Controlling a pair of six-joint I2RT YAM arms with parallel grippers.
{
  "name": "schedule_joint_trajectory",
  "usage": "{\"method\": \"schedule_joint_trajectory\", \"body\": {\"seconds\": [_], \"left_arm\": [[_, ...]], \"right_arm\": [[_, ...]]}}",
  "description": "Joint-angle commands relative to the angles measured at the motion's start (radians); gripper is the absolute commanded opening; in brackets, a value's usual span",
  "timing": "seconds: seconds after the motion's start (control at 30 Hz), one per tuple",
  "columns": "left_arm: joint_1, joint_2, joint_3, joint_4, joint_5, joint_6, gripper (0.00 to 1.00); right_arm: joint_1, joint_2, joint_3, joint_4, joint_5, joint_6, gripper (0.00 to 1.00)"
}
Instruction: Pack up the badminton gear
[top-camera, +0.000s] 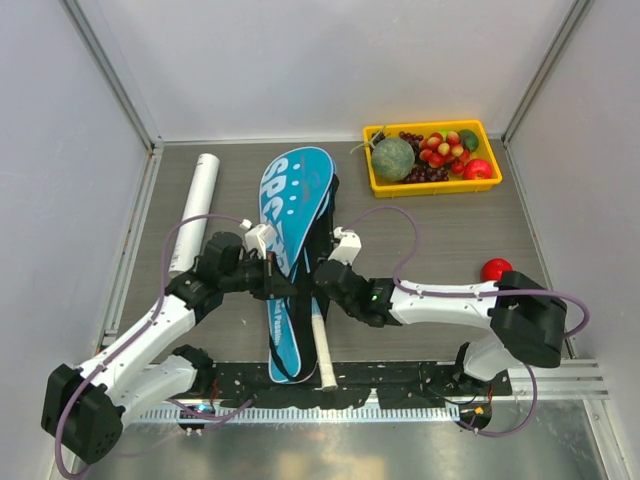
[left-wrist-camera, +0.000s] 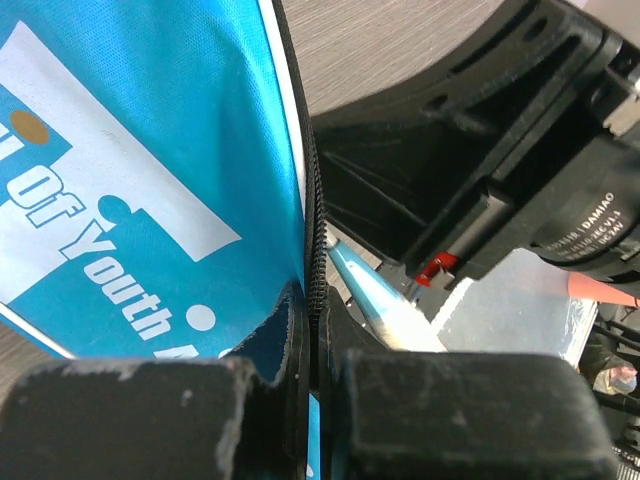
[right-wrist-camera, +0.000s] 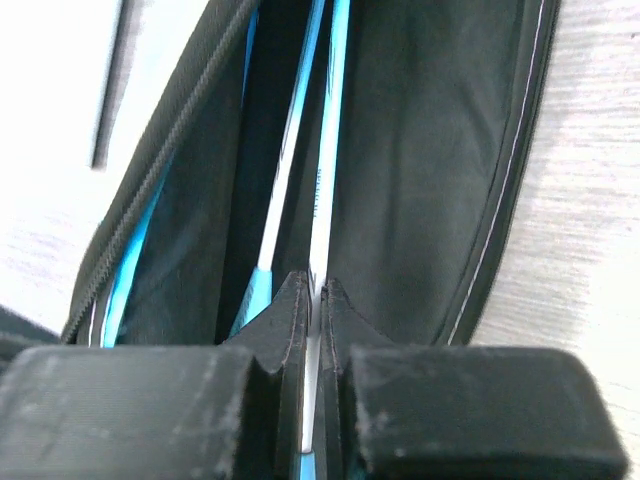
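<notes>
The blue "SPORT" bag (top-camera: 292, 215) lies lengthwise in the middle of the table, its right side open. My left gripper (top-camera: 283, 276) is shut on the bag's upper zipper edge (left-wrist-camera: 314, 240), holding the flap up. My right gripper (top-camera: 322, 282) is shut on the thin white and light-blue shaft of a racket (right-wrist-camera: 322, 190) that reaches into the bag's black inside (right-wrist-camera: 430, 150). A second racket shaft (right-wrist-camera: 287, 170) lies beside it in the bag. One white handle (top-camera: 322, 355) sticks out at the near end. The long white tube (top-camera: 195, 210) lies left of the bag.
A yellow tray (top-camera: 380, 185) of fruit stands at the back right. One red round fruit (top-camera: 496, 269) sits by the right arm's elbow. The right arm's black wrist (left-wrist-camera: 480, 150) is close beside my left gripper (left-wrist-camera: 313, 312). Grey walls enclose the table.
</notes>
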Motion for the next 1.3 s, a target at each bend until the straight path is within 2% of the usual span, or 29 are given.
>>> {"method": "schedule_joint_trajectory", "body": {"seconds": [0.0,0.17,0.4,0.57,0.73,0.93,1.0,1.03,1.1,1.2,1.27], "left_arm": [[-0.007,-0.038,-0.007,0.095,0.06,-0.053,0.0],[-0.007,-0.053,-0.067,0.112,0.068,-0.069,0.0],[-0.006,-0.109,-0.098,0.152,0.103,-0.13,0.0],[-0.007,-0.164,-0.131,0.178,0.114,-0.184,0.0],[-0.007,-0.205,-0.162,0.204,0.128,-0.221,0.0],[-0.006,-0.205,-0.164,0.2,0.088,-0.227,0.0],[-0.006,-0.201,-0.158,0.186,0.072,-0.221,0.0],[-0.006,-0.201,-0.155,0.181,0.068,-0.219,0.0],[-0.004,-0.204,-0.144,0.161,0.06,-0.21,0.0],[-0.001,-0.221,-0.126,0.117,0.052,-0.192,0.0],[0.008,-0.236,-0.122,0.103,0.046,-0.188,0.0]], "right_arm": [[-0.012,0.028,0.049,0.193,0.163,0.024,0.05],[-0.045,0.08,0.023,0.26,0.19,0.144,0.05],[-0.05,0.191,0.095,0.279,0.265,0.202,0.05],[-0.05,0.235,0.122,0.268,0.353,0.305,0.06],[-0.024,0.284,0.197,0.201,0.445,0.318,0.05],[-0.007,0.34,0.251,0.17,0.43,0.316,0.06],[-0.006,0.331,0.236,0.207,0.389,0.26,0.15],[-0.006,0.318,0.222,0.24,0.37,0.221,0.24],[-0.01,0.288,0.207,0.256,0.303,0.094,0.35],[-0.022,0.188,0.158,0.171,0.232,0.002,0.55],[-0.051,0.118,0.104,0.159,0.122,-0.05,0.62]]}}
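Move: My right hand, pinching the racket's shaft, is over the open badminton bag, whose middle lies about 5 cm ahead, 3 cm to the left and 7 cm below. The other racket's blue cone, already inside, is some 3 cm left, 1 cm ahead and 4 cm lower. My left hand keeps the bag's raised zip edge, about 5 cm left of, level with and 3 cm above my right. From that left hand, the bag's middle is roughly 5 cm ahead, 3 cm right and 10 cm down. I carry the racket about 6 cm forward with my right hand, sinking a little and then edging some 3 cm left, in under the raised flap, while swinging the wrist about 20 degrees clockwise; then I spread the fingers to about half open and let go of the shaft. My left hand keeps its pinch on the zip edge, easing back slightly and twisting a little. ##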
